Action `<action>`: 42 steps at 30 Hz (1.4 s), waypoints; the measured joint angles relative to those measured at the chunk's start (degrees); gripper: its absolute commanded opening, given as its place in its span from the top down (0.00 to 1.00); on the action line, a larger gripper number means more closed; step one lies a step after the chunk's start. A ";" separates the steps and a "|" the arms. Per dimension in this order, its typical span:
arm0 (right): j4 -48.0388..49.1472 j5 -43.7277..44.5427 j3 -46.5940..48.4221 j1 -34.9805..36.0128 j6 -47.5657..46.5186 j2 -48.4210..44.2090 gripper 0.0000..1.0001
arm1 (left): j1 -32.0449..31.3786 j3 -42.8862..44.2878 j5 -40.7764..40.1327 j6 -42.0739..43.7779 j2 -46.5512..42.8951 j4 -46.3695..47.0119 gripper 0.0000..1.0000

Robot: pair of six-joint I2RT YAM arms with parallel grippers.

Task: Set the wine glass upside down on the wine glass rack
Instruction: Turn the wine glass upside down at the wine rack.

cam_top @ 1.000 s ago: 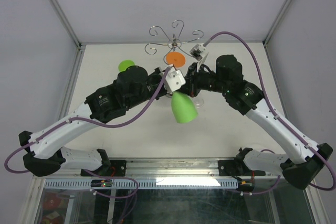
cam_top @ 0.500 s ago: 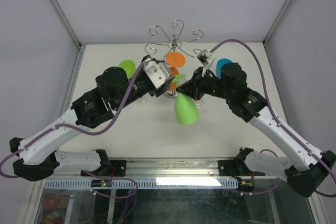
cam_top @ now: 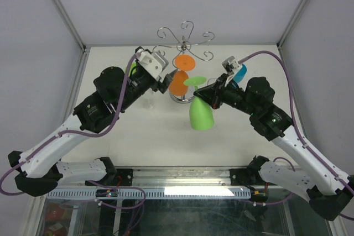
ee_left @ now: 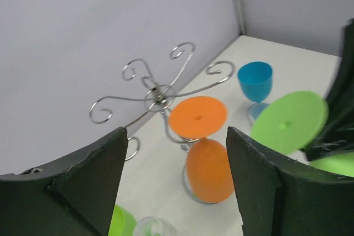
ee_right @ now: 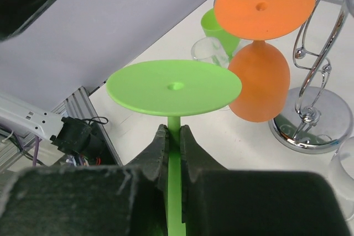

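Observation:
The chrome wine glass rack stands at the back centre, and its scroll arms also show in the left wrist view. An orange wine glass hangs upside down from it, foot above bowl. My left gripper is open just left of that glass, holding nothing. My right gripper is shut on the stem of a green wine glass, held upside down in front of the rack, its foot uppermost.
A blue glass stands right of the rack. An upright green glass and a clear glass stand left of it, behind my left arm. The rack's round base sits on the white table. Frame posts rise at the back corners.
My left gripper has opened, let go of the green glass and drawn back to the left, leaving it in my right gripper. The right arm has shifted right with the green glass.

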 measured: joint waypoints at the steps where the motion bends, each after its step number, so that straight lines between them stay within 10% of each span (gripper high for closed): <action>1: 0.20 0.26 -0.24 0.00 -0.24 -0.37 1.00 | 2.21 0.00 0.94 -0.92 0.00 0.22 0.29; 28: 21.92 10.80 -17.09 -0.02 -4.48 -14.43 1.00 | 49.57 -8.94 22.69 -30.62 0.87 4.42 0.09; 42: 26.62 25.73 -18.84 -0.04 -8.59 -18.97 1.00 | 52.72 -15.56 25.75 -35.04 0.11 6.88 0.01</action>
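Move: The right gripper already holds the green wine glass upside down by its stem. From it, the rack's free front-right hook lies about 19 cm ahead, 5 cm to the right and some 3 cm lower. The hung orange glass is roughly 16 cm ahead, 4 cm left and 9 cm below; a clear glass stands about 15 cm ahead, 8 cm right and 26 cm below. From the left gripper, that hook is about 15 cm ahead, 13 cm right and 13 cm below. Swing the empty left gripper left and forward, away from the held glass, sinking in the later part and opening fully, and finish behind and above the standing green glass. Meanwhile keep the right fingers shut on the stem and carry the green glass some 9 cm right and 5 cm up, turning clockwise and tipping the fingertips up about 25 degrees. ##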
